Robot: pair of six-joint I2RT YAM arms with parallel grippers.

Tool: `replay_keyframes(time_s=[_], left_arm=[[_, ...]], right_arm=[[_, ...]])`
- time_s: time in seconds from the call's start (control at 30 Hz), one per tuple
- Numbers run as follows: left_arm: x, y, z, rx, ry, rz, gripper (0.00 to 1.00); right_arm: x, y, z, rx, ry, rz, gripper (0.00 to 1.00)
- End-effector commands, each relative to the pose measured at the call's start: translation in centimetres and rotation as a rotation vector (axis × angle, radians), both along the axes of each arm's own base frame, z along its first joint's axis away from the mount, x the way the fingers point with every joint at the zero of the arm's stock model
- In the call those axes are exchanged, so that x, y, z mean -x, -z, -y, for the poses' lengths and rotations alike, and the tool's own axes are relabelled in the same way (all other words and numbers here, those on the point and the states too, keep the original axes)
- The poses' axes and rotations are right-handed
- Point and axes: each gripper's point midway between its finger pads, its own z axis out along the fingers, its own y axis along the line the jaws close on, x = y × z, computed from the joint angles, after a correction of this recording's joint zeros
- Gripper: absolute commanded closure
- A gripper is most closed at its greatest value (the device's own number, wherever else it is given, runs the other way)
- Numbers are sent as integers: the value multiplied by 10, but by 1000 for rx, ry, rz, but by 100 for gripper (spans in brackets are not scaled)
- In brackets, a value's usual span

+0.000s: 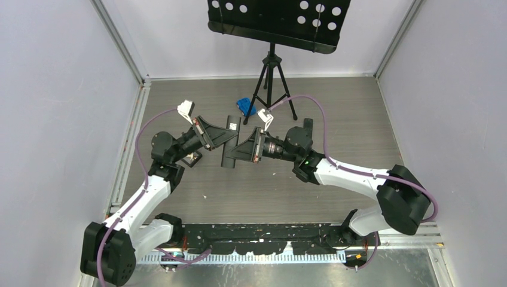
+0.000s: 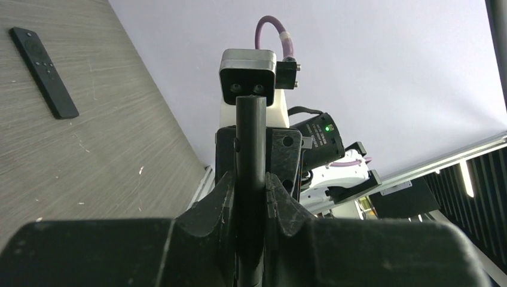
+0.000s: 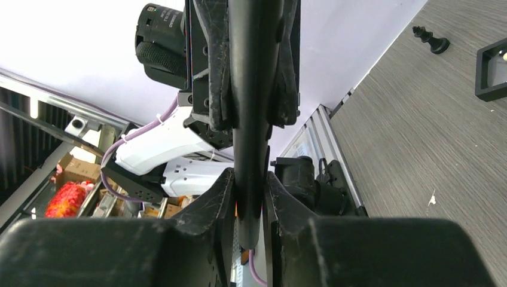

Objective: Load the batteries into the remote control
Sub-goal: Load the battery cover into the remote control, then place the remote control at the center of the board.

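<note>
Both grippers hold the remote control (image 1: 228,159), a slim plain black bar, above the table's middle. My left gripper (image 1: 226,137) is shut on it from the left, and my right gripper (image 1: 238,149) is shut on it from the right, a little nearer its near end. In the left wrist view the bar (image 2: 250,137) runs edge-on between the closed fingers (image 2: 222,197). In the right wrist view it (image 3: 250,119) is clamped between the fingers (image 3: 281,197), with the left gripper gripping it above. I see no batteries in any view.
A second black remote with pale buttons (image 2: 45,72) lies flat on the table. A small black tray (image 1: 192,158) sits under the left arm, and shows in the right wrist view (image 3: 493,69) beside a black chess piece (image 3: 430,39). A blue object (image 1: 245,106) and a music-stand tripod (image 1: 272,84) stand behind.
</note>
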Motion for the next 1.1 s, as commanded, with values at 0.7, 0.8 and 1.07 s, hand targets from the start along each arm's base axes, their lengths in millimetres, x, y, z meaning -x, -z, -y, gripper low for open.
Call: replay_keyframes(time_s=[0.7, 0.8, 1.07], left_arm=[[-20, 79, -65, -571, -412, -123, 0], [-20, 83, -69, -601, -422, -125, 0], [-17, 87, -72, -649, -415, -111, 0]], right_arm=[[-102, 161, 280, 1371, 995, -181, 100], [-119, 173, 328, 1532, 1095, -220, 100], [-170, 215, 383, 1846, 1136, -297, 100]])
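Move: Both grippers hold the closed remote control. Its middle lies some 3 cm back from the left hand and 4 cm ahead of the right. The spare remote, beside which it is taken, lies about 20 cm ahead, 30 cm right and 28 cm below the right hand. From the left hand, that spare remote is roughly 14 cm ahead, 31 cm right and 31 cm below, while the small tray sits about 8 cm ahead, 18 cm left and 31 cm below. Open the left gripper wide to let go of the remote control, then draw it down and left about 12 cm, tipping its fingers down. As it lets go, keep the right grip and sweep the remote control some 35 cm right, sinking and reaching forward towards the spare remote, while rolling the hand from pointing left to pointing straight down. ##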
